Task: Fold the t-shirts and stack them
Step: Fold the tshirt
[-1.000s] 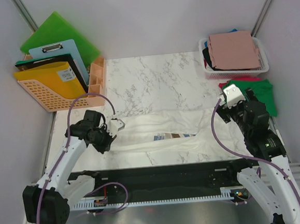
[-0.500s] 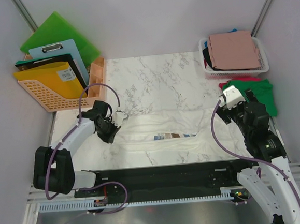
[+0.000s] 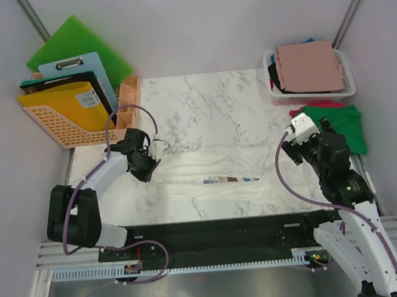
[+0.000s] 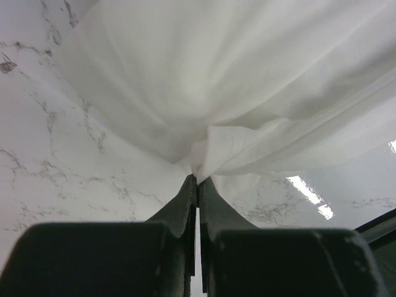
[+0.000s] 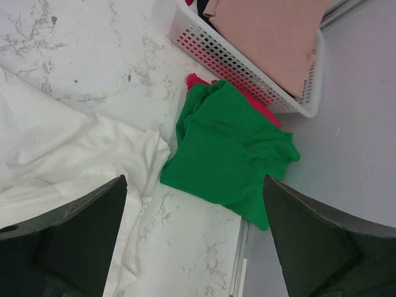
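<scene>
A cream-white t-shirt [image 3: 221, 169] lies stretched across the marble table, its small print showing at the middle. My left gripper [image 3: 148, 161] is shut on the shirt's left edge; in the left wrist view the gripper [image 4: 198, 177] pinches a bunched fold of the white cloth [image 4: 235, 80]. My right gripper [image 3: 296, 143] hovers over the shirt's right end, and its jaws [image 5: 198, 247] stand wide open with nothing between them. A green t-shirt [image 5: 229, 148] lies crumpled at the right, over a red one [image 5: 197, 80]. A dusty-pink t-shirt [image 3: 307, 65] tops the basket.
The white mesh basket [image 3: 276, 98] stands at the back right corner. An orange file basket [image 3: 63, 128] with green folder boards and a clipboard stands at the back left, an orange organiser [image 3: 127, 99] beside it. A black rail [image 3: 219, 233] runs along the near edge.
My left gripper has carried the shirt's left edge toward the back, with its arm folding low to the left. The right gripper shifted slightly left and stayed open.
</scene>
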Controlling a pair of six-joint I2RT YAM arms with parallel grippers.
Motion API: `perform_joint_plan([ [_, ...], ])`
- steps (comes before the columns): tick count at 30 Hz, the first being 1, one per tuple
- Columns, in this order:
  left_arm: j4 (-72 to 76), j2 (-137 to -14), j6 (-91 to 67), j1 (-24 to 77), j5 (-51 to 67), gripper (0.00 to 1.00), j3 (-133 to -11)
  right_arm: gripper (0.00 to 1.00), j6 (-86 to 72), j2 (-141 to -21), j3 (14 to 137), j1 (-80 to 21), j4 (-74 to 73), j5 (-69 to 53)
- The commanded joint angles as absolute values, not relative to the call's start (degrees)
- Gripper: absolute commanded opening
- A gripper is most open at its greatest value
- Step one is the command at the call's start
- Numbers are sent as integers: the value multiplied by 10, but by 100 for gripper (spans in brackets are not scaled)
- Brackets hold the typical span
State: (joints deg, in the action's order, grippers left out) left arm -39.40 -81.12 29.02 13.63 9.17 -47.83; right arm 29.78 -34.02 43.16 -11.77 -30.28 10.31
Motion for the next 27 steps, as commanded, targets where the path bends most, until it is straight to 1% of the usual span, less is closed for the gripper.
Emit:
perform_joint_plan([
  [1,-359,-816,261,137,84,2,-510,98,288,-342,425,-116,-274,98],
  [12,-336,-830,207,137,66,2,-562,98,276,-350,403,-116,-261,89],
  [15,-337,-859,207,137,60,2,-574,98,275,-349,402,-116,-259,88],
  [21,-335,-937,182,137,3,2,-596,98,275,-342,406,-116,-262,87],
  [27,-319,-962,179,136,-20,2,-605,98,279,-334,399,-116,-269,88],
])
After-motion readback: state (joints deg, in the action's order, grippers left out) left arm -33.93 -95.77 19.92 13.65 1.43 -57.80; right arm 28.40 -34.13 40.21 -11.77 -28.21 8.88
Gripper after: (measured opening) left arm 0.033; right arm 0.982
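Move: The left gripper already pinches the t-shirt's near left edge low over the table. The t-shirt's far left corner, towards which this edge goes, lies some 10 cm ahead of it, about 5 cm to its right and 3 cm below. The shirt's printed strip is roughly 33 cm to that gripper's right and 2 cm nearer the base, 3 cm lower. From the right hand, the same corner is about 54 cm left, 10 cm ahead and 22 cm down. Keep the pinch shut and bring the left gripper about 6 cm forward towards the t-shirt's far left corner, drawing the held edge along over the shirt. Arch it: rise nearly 3 cm on the way, then sink 4 to 5 cm with hardly any more forward travel, turning the wrist some 10 degrees counter-clockwise. Let the open, empty right hand sink about 2 cm. ##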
